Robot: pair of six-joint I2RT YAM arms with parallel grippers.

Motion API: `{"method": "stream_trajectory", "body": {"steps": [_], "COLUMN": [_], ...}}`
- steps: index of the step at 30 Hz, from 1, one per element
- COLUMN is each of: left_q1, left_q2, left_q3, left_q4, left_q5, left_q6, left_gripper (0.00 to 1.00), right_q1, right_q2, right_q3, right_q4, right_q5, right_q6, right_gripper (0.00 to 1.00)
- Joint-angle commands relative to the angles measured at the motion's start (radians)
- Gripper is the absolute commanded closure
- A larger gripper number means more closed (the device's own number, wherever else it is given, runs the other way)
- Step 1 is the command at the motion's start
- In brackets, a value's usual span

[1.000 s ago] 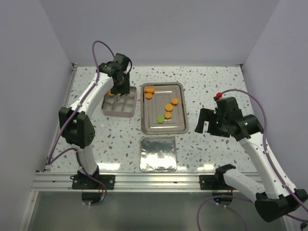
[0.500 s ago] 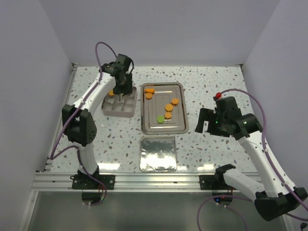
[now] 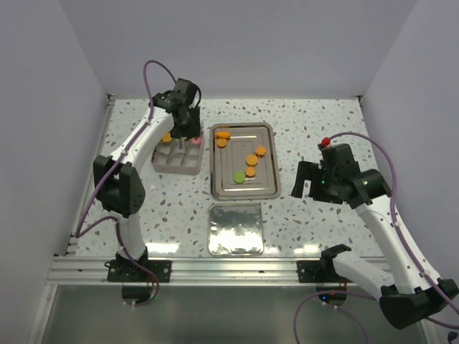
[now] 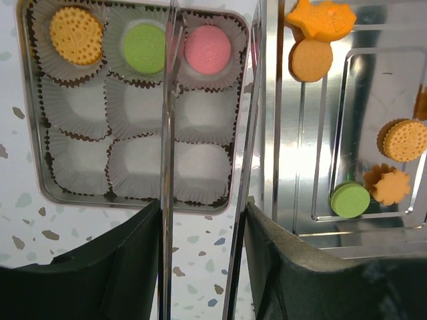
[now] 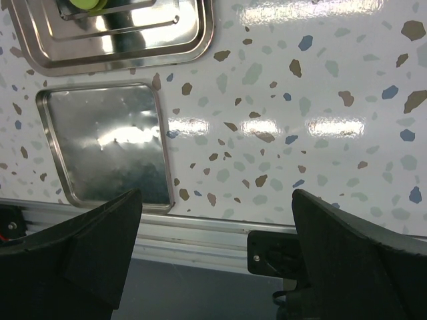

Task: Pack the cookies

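Observation:
The cookies show in two places. In the grey box (image 4: pixel 40 193) of paper cups, the far row holds an orange cookie (image 4: pixel 76 35), a green one (image 4: pixel 144 48) and a pink one (image 4: pixel 207 49). Several orange cookies (image 4: pixel 404 140) and a green cookie (image 4: pixel 350 199) lie on the steel tray (image 4: pixel 293 167). My left gripper (image 4: pixel 203 207) is shut on metal tongs (image 4: pixel 168 167), whose blades stand apart either side of the pink cookie. From above, the left gripper (image 3: pixel 185 136) hovers over the box (image 3: pixel 178 163). My right gripper (image 3: pixel 307 188) hangs open and holds nothing, right of the tray (image 3: pixel 244 192).
A flat steel lid (image 3: pixel 235 229) lies near the front edge, below the tray. The right wrist view shows the lid (image 5: pixel 107 140), the tray's corner (image 5: pixel 133 57) and the aluminium rail (image 5: pixel 200 233) at the table edge. White walls enclose the table on three sides.
My left gripper has shifted right along the box's far row and its tongs have spread a little. The pink cookie now lies in the far right cup. The right arm is still.

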Motion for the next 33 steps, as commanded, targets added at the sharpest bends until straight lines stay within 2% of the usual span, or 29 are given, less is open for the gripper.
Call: {"method": "stream_trajectory", "body": {"steps": [1, 7, 17, 33], "left_q1": [-0.016, -0.071, -0.197, -0.208], "left_q2": [-0.015, -0.015, -0.066, -0.029], "left_q3": [0.094, 0.155, -0.021, -0.102], "left_q4": [0.004, -0.041, 0.028, 0.074], "left_q5": [-0.011, -0.032, -0.009, 0.017], "left_q6": [-0.009, -0.005, -0.065, -0.058], "left_gripper": [0.46, 0.46, 0.46, 0.46], "right_q1": [0.004, 0.002, 0.002, 0.002], "right_q2": [0.000, -0.005, -0.036, -0.112], "right_q3": [0.037, 0.031, 0.020, -0.006], "right_q4": [0.008, 0.009, -0.006, -0.049], "right_q5": [0.015, 0.009, 0.004, 0.022], "right_q6": [-0.017, -0.010, 0.016, 0.047], "right_gripper": [0.02, 0.02, 0.02, 0.02]}}
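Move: Some 5 cm ahead, 9 cm to the right and 13 cm below the left hand, which holds the tongs, lies the round orange cookie on the tray. The fish-shaped cookie lies 3 cm beyond it; the green one is about 10 cm nearer and 5 cm farther right of it. The just-placed pink cookie is roughly 5 cm ahead of the left hand. From the right hand the round cookie is some 24 cm ahead and 26 cm left. Lifting the tongs about 4 cm clear of the pink cookie's cup, the left hand swings some 8 cm right and 5 cm back across the box rim, turning slightly clockwise, then sinks about 6 cm over the tray's left part, lined up on the near side of the round orange cookie. The grip on the half-open tongs stays unchanged; late on, the right hand eases back and up a little. ##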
